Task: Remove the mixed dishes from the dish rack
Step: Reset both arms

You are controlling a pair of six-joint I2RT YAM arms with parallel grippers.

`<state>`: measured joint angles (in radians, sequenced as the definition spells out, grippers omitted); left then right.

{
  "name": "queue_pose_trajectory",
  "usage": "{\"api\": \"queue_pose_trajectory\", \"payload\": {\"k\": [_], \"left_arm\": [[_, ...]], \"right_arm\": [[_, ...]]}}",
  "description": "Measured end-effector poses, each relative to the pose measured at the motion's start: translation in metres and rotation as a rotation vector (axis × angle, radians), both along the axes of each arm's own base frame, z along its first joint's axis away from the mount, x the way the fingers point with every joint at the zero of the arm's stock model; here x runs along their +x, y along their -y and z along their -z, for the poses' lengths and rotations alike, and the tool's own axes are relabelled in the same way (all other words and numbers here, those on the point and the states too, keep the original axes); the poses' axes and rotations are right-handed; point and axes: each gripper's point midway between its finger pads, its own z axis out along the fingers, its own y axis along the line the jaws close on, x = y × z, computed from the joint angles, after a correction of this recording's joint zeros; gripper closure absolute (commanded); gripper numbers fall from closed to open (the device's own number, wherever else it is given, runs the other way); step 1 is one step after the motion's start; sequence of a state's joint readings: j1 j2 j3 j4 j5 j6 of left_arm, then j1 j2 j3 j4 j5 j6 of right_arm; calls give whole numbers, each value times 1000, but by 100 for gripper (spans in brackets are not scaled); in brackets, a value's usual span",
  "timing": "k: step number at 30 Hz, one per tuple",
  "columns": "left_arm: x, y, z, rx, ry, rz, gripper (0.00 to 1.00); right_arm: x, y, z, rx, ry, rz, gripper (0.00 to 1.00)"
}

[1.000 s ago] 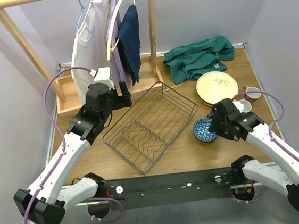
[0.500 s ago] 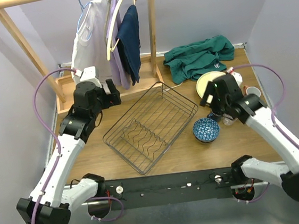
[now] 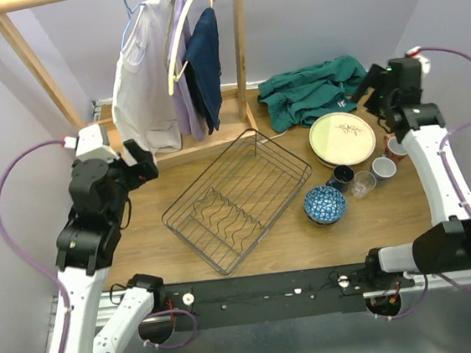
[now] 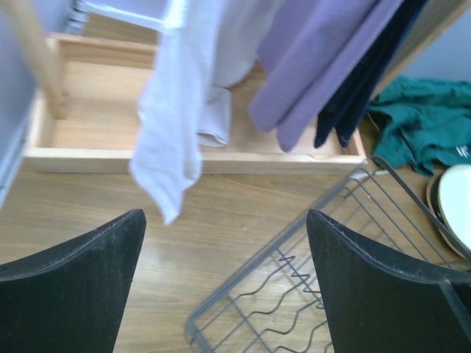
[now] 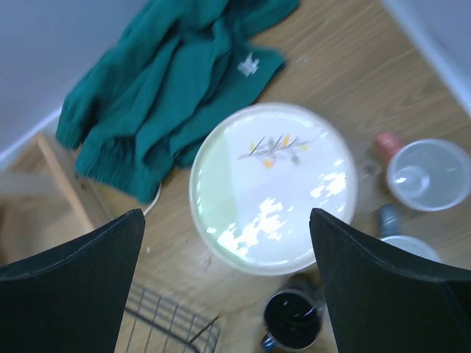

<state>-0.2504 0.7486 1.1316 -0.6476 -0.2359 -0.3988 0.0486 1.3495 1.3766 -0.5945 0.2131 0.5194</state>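
The black wire dish rack (image 3: 238, 200) stands empty mid-table; its corner shows in the left wrist view (image 4: 309, 283) and the right wrist view (image 5: 169, 327). To its right lie the stacked cream plates (image 3: 342, 137) (image 5: 274, 184), the blue-and-white bowl (image 3: 324, 204), a dark cup (image 3: 342, 177) (image 5: 293, 320), a clear glass cup (image 3: 363, 183), a grey cup (image 3: 384, 167) (image 5: 408, 243) and a red cup (image 3: 398, 147) (image 5: 425, 173). My left gripper (image 3: 137, 159) (image 4: 224, 220) hangs open left of the rack, holding nothing. High above the plates my right gripper (image 3: 375, 86) (image 5: 227, 215) is open and empty.
A wooden clothes rack (image 3: 39, 75) with hanging garments (image 3: 165, 66) (image 4: 324, 66) stands at the back left on a wooden tray base (image 4: 184, 158). A crumpled green cloth (image 3: 315, 90) (image 5: 176, 81) lies behind the plates. Walls close in on both sides.
My right gripper has opened fully and risen from beside the bowl and cups to the far right above the plates. My left arm has drawn back leftward, away from the rack.
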Motion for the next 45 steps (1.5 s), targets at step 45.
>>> {"api": "queue_pose_trajectory", "payload": {"k": [45], "left_arm": [[-151,-82,6,9,273,-200,1]], "right_arm": [[-287,14,-102,-81,567,-45,0]]}}
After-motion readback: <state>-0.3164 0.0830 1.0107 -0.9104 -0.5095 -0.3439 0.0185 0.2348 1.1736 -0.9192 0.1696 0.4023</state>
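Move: The emptied dish rack's middle is about 22 cm to the left hand's right, 4 cm nearer the base and some 28 cm lower; the wooden tray is about 18 cm ahead, 3 cm right and 30 cm below that hand. From the right hand, the blue bowl just unloaded is roughly 22 cm back, 12 cm left and 22 cm down. The plates lie almost directly beneath it, 2 cm left and 25 cm down; the black mug is 14 cm back, 7 cm left and equally low. The empty right hand sweeps back about 29 cm high above the table, away from the plates and ending to the right of the blue bowl, climbing some 15 cm before settling to a net 10, with an early swing to its right that is mostly undone and its fingers tilting up some 30 degrees to about level. Meanwhile the left hand, also empty, backs off about 15 cm and goes 8 cm left, away from the rack and tray, rising slightly and then sinking back to its old height as its fingers tip up; both grippers stay wide open and touch nothing. ##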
